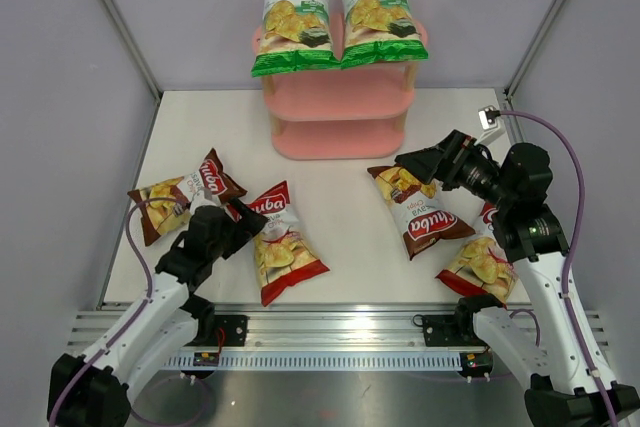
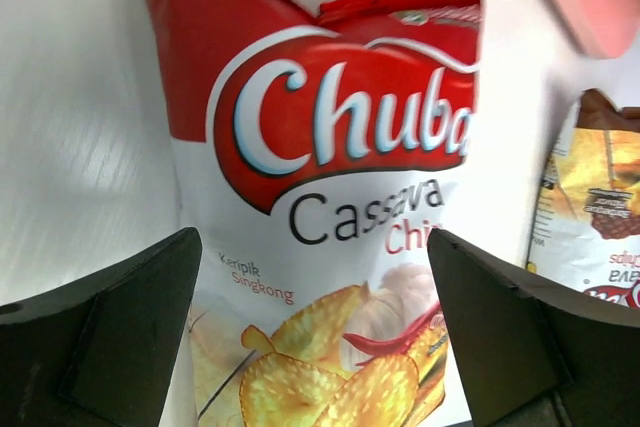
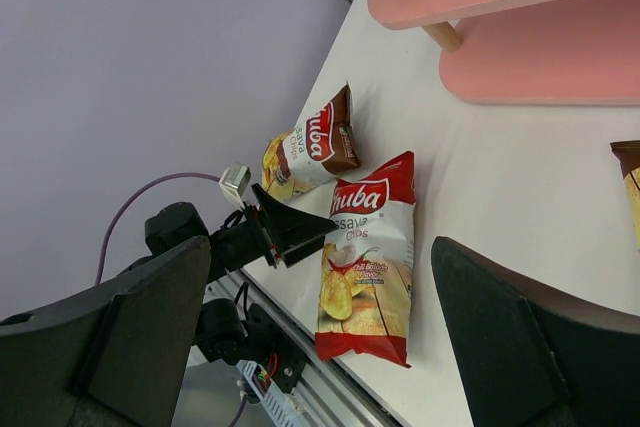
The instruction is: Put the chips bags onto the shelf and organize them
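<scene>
Two green chips bags [image 1: 297, 22] [image 1: 380, 17] lie side by side on the top board of the pink shelf [image 1: 340, 112]. A red bag [image 1: 280, 242] and a dark brown bag [image 1: 180, 197] lie on the table at the left. Another brown bag [image 1: 420, 209] and another red bag [image 1: 485, 262] lie at the right. My left gripper [image 1: 245, 217] is open and hovers low over the left red bag [image 2: 330, 147], its fingers [image 2: 110, 337] on either side of it. My right gripper [image 1: 415, 162] is open and empty, raised above the right brown bag.
The shelf's two lower boards [image 3: 540, 57] carry nothing I can see. The right wrist view shows the left red bag [image 3: 365, 267], the left brown bag [image 3: 310, 142] and the left gripper [image 3: 295, 230]. The table's near edge has a metal rail [image 1: 330, 332]. Grey walls enclose the table.
</scene>
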`<state>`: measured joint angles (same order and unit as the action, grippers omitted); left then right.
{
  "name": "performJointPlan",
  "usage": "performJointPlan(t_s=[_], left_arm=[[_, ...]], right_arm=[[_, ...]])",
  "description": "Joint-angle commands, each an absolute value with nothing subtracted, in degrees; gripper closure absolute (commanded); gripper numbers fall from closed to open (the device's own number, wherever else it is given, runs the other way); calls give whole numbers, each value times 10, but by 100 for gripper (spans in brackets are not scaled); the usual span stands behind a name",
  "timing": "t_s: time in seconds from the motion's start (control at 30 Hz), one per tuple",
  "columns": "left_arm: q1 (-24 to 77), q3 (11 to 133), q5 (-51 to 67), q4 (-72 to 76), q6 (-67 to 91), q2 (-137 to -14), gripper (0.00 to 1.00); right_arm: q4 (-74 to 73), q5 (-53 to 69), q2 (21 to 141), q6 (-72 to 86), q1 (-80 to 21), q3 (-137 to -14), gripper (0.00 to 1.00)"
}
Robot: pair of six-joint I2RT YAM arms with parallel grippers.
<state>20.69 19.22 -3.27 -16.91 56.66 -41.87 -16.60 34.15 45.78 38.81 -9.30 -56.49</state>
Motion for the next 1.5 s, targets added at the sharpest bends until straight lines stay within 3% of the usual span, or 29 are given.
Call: performJointPlan(t_s=[0.0,0.67,0.8,0.83,0.93,1.13,1.3,1.47], left_arm=[[207,183,-64,-150,513,-383,1],[144,77,74,87,488,-533,2],[145,52,69,146,513,-531,13],[145,48,66,148,517,-526,24],[147,41,49,149,537,-490,43],[149,38,30,156,567,-453,63],[149,37,44,189,605,-455,68],[149,50,67,209,651,-445,70]], right_arm=[[-152,359,460,379,-91,-570,1],[-112,369,466,402,-91,-535,1],[-97,374,474,412,-91,-524,1],[-95,375,475,413,-91,-520,1],[-92,378,477,412,-91,-512,0],[-43,392,477,438,-91,-453,1],[90,435,490,519,-98,-347,1],[140,319,522,534,-228,-288,1]])
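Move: The red chips bag on the table has its middle about 4 cm back from the left hand, 6 cm to its right and some 5 cm below, its logo end already between the open fingers. At about that same height, one brown chips bag lies roughly 15 cm to the left hand's left and 6 cm ahead, another some 37 cm to its right and 4 cm ahead. From the right hand, the red bag is about 26 cm left, 5 cm back and 33 cm below. The left hand bobs up slightly and swings about 2 cm left, sinks some 4 cm over the red bag, then works forward and back to the right while its fingers close from wide open, pinching the bag's film just below the logo, and it rises about 3 cm with the bag gripped, tipping its fingertips up and rolling left side down. The right hand hardly stirs at first, then drops about 14 cm ever faster and swings 4 to 5 cm left towards the red bag, tipping its still-open fingers down nearly 20 degrees. ##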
